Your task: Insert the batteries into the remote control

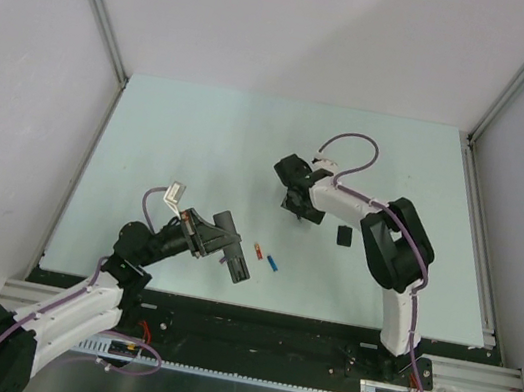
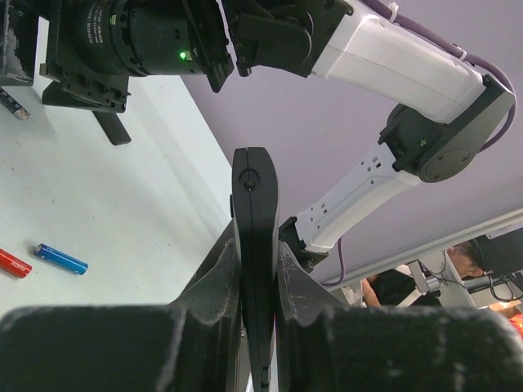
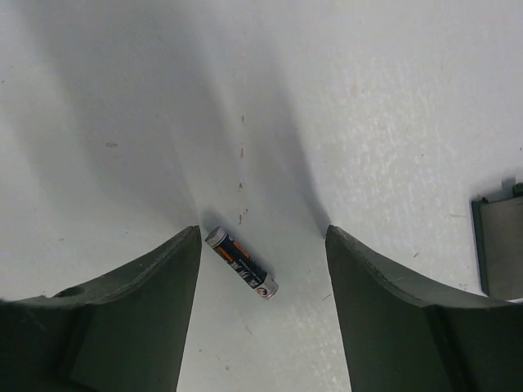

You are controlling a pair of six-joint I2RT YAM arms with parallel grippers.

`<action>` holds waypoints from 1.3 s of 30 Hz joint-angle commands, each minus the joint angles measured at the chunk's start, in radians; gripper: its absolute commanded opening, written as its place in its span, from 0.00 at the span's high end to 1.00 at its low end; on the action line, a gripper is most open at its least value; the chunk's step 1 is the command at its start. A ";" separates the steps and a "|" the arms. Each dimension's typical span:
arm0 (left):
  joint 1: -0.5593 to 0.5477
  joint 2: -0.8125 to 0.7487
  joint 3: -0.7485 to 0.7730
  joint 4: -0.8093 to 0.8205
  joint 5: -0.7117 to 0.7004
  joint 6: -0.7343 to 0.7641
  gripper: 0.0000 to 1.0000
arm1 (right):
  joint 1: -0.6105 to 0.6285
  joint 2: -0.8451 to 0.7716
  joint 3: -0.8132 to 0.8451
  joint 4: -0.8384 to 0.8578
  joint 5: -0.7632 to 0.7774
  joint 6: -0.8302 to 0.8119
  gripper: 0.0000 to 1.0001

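Note:
My left gripper (image 2: 255,238) is shut on the remote control (image 2: 255,212), a slim black bar held on edge well above the table (image 1: 202,135). From above, the remote control (image 1: 235,252) slants towards two batteries lying on the table beside its tip: a red-orange one (image 1: 257,250) and a bright blue one (image 1: 273,262). The left wrist view also shows the blue battery (image 2: 60,258) and the red one (image 2: 12,263). My right gripper (image 3: 263,237) stands open, low over a dark battery (image 3: 241,264) that lies flat between its fingers, closer to the left finger (image 3: 155,278).
A small black cover piece (image 1: 343,235) lies on the table right of the right gripper (image 1: 300,209); its corner shows at the edge of the right wrist view (image 3: 498,245). Grey walls enclose the table on three sides.

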 commanded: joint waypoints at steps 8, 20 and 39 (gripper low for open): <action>0.008 -0.026 -0.013 0.027 -0.003 -0.017 1.00 | 0.040 -0.032 -0.134 0.087 -0.101 -0.325 0.34; 0.008 -0.033 -0.022 0.021 -0.005 -0.017 1.00 | 0.017 -0.058 -0.170 0.122 -0.176 -0.506 0.58; 0.009 -0.073 -0.033 0.017 0.035 -0.025 1.00 | 0.054 -0.066 -0.170 0.104 -0.204 -0.903 1.00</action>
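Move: The black battery lies almost under the right hand's open fingertips, about 1 cm back, 1 cm left and 1 cm below. The battery cover lies some 12 cm right and 4 cm back of that hand; the red battery about 9 cm left and 11 cm back, the blue battery 5 cm left and 13 cm back, all on the table. From the left hand the black battery is roughly 19 cm ahead, 14 cm right and 19 cm down. Right hand turns about 40 degrees counter-clockwise, shifts 2 cm left and slightly back, and pinches the black battery. ##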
